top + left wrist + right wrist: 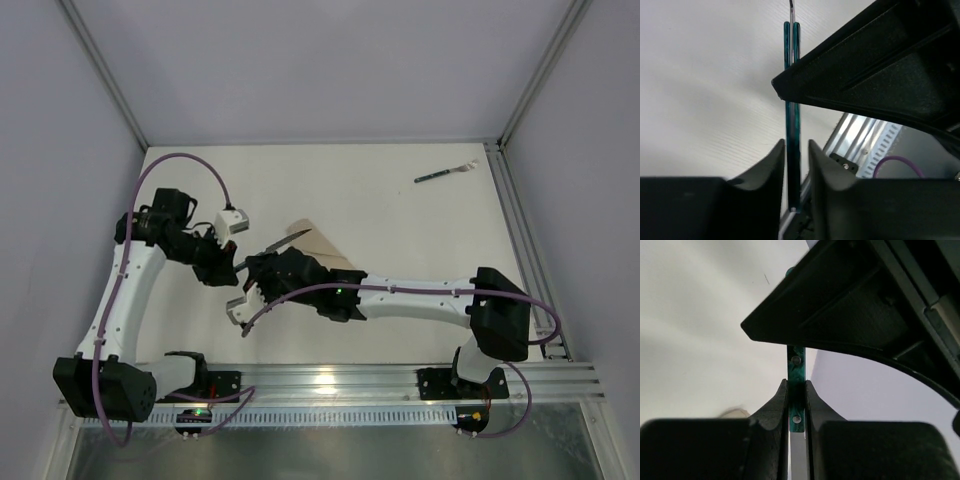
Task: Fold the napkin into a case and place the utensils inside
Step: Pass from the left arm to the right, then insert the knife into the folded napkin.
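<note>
A knife with a dark green handle hangs above the table left of centre, and only my right gripper holds it. My left gripper is slightly open around the handle's end, which stands between its fingers. My right gripper is shut on the riveted handle where it meets the blade. The beige napkin, folded to a narrow wedge, lies just behind the right gripper, partly hidden by it. The fork lies alone at the far right of the table.
The two gripper bodies sit almost against each other over the table's left half. A metal rail runs along the near edge, with both arm bases on it. Enclosure frame posts border the table at the back corners.
</note>
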### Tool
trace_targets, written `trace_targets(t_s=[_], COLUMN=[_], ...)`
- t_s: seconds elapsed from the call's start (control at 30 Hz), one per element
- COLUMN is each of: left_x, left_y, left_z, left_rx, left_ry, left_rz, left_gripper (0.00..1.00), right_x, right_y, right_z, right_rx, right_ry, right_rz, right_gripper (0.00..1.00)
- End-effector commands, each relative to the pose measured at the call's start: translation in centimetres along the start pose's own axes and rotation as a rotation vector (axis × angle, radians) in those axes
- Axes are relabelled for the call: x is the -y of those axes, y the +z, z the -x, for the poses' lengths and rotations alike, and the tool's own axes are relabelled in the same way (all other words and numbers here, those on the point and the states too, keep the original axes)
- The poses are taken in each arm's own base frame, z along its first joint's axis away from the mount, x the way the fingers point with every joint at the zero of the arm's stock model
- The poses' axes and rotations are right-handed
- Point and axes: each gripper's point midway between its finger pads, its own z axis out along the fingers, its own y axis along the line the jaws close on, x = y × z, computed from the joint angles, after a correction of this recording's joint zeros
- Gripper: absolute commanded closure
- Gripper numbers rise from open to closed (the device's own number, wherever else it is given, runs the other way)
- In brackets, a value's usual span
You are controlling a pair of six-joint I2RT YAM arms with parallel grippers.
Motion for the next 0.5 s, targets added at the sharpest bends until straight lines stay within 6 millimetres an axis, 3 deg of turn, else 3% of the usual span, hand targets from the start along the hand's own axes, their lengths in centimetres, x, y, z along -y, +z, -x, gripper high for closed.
trace_targets(t_s=[0.0,0.1,0.13,0.3,0.37,0.47], left_x=[2.8,1.6,1.3,-1.3,-2.3,-4.6], left_y=[-1.0,-1.2,-1.4,-3.1,-3.6,-3.5], left_z=[0.5,2.5,3.1,8.2,9.5,10.1], left_rx=[0.026,0.099,0.123,0.301,0.350,0.362], left_ry=[-0.036,-0.047,-0.050,-0.071,-0.089,-0.135], left_rz=[-0.076,-0.015,0.008,0.149,0.201,0.281], left_gripper=[0.67,0.41,0.38,0.30,0.26,0.25], right_x=[2.8,0.0,-2.1,-8.2,-11.8,-13.3], right_y=[-1.5,-2.3,-2.6,-5.0,-6.7,-8.2], right_z=[-0.7,-1.5,-2.0,-5.0,-6.6,-8.5], right_rx=[-0.053,-0.113,-0.145,-0.297,-0.382,-0.469], right_ry=[0.230,0.396,0.465,0.698,0.804,0.951], right_rz=[-0.065,0.014,0.059,0.169,0.233,0.227], right_gripper=[0.96,0.96,0.96,0.96,0.96,0.96])
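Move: I have the knife by its handle in both hands, high over the table, its middle about 6 cm right and 2 cm ahead of my right hand. The folded napkin lies on the table roughly 17 cm to the right of that hand, 8 cm farther out and some 22 cm below. From my left hand, the napkin is about 20 cm right, 12 cm ahead and 19 cm down; the knife's middle is 8 cm right, 5 cm ahead and 4 cm up. I open my left fingers wide and let the knife handle go, then draw that hand up and forward, clear of it. My right hand keeps its pinch near the blade end of the handle and carries the knife right and down in equal parts, about 11 cm each and gathering speed, towards the napkin, turning clockwise some 30 degrees as its fingers tip more steeply down. ##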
